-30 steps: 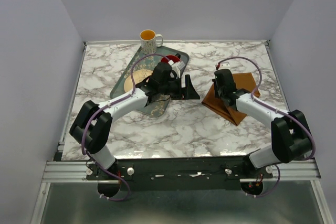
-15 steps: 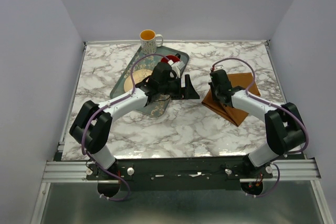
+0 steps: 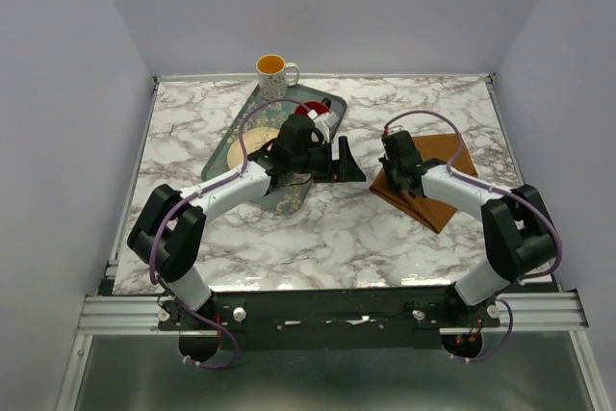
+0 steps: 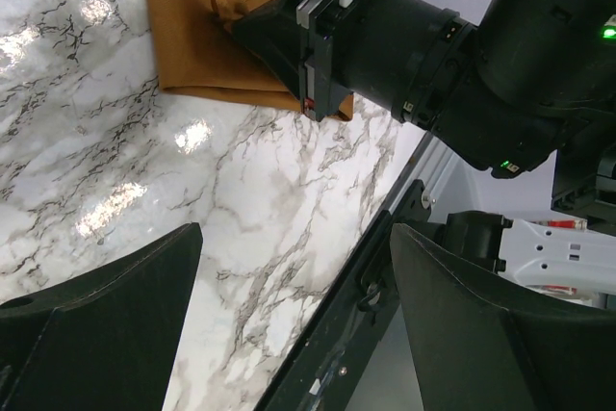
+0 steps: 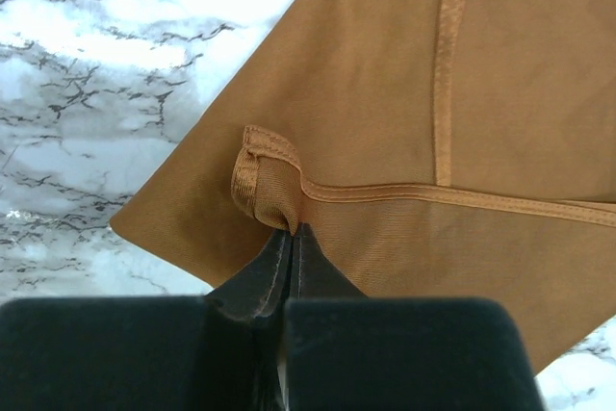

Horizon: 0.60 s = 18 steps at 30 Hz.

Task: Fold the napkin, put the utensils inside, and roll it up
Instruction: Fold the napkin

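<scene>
The rust-brown napkin (image 3: 448, 156) lies partly folded on the right of the marble table. My right gripper (image 3: 395, 178) is over its left corner. In the right wrist view that gripper (image 5: 294, 230) is shut on a pinched-up hemmed fold of the napkin (image 5: 385, 93). My left gripper (image 3: 348, 163) hovers open between the tray and the napkin, holding nothing. In the left wrist view it (image 4: 295, 238) looks across bare marble at the napkin (image 4: 192, 36) and the right gripper (image 4: 260, 31). The utensils are hidden from view.
A dark green patterned tray (image 3: 214, 163) sits at the back left with a tan plate (image 3: 236, 153) on it, partly under my left arm. A yellow-lined mug (image 3: 274, 74) stands behind the tray. White walls enclose the table.
My right gripper has moved left with the napkin fold pinched in it, and the rest of the cloth has stayed in place. The left arm has not moved.
</scene>
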Each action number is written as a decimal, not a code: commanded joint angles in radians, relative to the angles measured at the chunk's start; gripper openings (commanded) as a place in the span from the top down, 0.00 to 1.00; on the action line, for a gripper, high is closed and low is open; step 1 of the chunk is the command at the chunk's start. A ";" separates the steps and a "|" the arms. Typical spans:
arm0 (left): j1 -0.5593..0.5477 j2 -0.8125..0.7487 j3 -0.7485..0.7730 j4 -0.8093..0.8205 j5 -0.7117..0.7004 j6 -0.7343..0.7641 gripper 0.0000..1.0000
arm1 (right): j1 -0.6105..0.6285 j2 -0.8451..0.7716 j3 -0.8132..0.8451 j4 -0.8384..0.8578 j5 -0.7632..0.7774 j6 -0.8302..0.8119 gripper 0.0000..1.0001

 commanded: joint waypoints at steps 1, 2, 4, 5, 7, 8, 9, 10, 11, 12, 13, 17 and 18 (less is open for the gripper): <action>0.006 0.008 0.020 -0.004 -0.007 0.007 0.12 | 0.012 0.024 0.014 -0.046 -0.046 -0.005 0.91; 0.006 0.008 0.022 -0.004 -0.007 0.010 0.12 | 0.013 0.021 0.011 -0.049 -0.053 -0.002 0.88; 0.007 0.010 0.023 -0.004 -0.008 0.010 0.12 | 0.011 0.012 -0.004 -0.051 -0.068 0.003 0.85; 0.006 0.010 0.022 -0.004 -0.010 0.009 0.12 | 0.011 0.006 -0.009 -0.050 -0.071 0.004 0.77; 0.007 0.019 0.025 -0.004 -0.011 0.010 0.12 | 0.012 0.001 -0.006 -0.054 -0.079 0.014 0.68; 0.007 0.024 0.033 -0.004 -0.011 0.010 0.12 | 0.013 -0.016 -0.001 -0.060 -0.082 0.024 0.61; 0.007 0.034 0.037 -0.004 -0.011 0.009 0.12 | 0.011 -0.027 0.003 -0.066 -0.089 0.029 0.57; 0.007 0.039 0.042 -0.004 -0.013 0.010 0.12 | 0.012 -0.045 0.008 -0.080 -0.111 0.034 0.54; 0.007 0.045 0.055 -0.031 -0.019 0.012 0.11 | 0.011 -0.063 0.017 -0.092 -0.123 0.040 0.48; 0.007 0.056 0.062 -0.033 -0.020 0.013 0.11 | 0.011 -0.100 0.020 -0.103 -0.129 0.046 0.45; 0.007 0.064 0.069 -0.034 -0.020 0.010 0.11 | 0.011 -0.120 0.017 -0.117 -0.125 0.050 0.42; 0.004 0.117 0.103 -0.010 -0.011 -0.023 0.12 | -0.015 -0.217 -0.038 -0.111 -0.044 0.133 0.33; 0.004 0.148 0.111 0.016 0.006 -0.036 0.13 | -0.030 -0.228 -0.053 -0.105 -0.043 0.149 0.33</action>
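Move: The right hand, shut on the corner of the napkin's folded flap, has the napkin's left corner about 4 cm to its left, roughly level fore and aft and 2 cm below. The flap's tip pokes out about 2 cm ahead and 1 cm left; the near corner lies some 11 cm back and 11 cm right, and the tray's middle about 28 cm left and 10 cm ahead. From the left hand the napkin's left corner is some 7 cm ahead, 8 cm right and 14 cm below. The right hand sets down the pinched flap corner on the napkin's lower layer, sinking barely 1 cm while easing back and a little left, and its fingers spread from shut to about two-thirds open, letting go of the cloth. Then it lifts off by about 4 cm, still drifting back a touch with its left side tipping up slightly, while the wide-open left hand, touching nothing, just starts forward, down and to the right towards the napkin. ##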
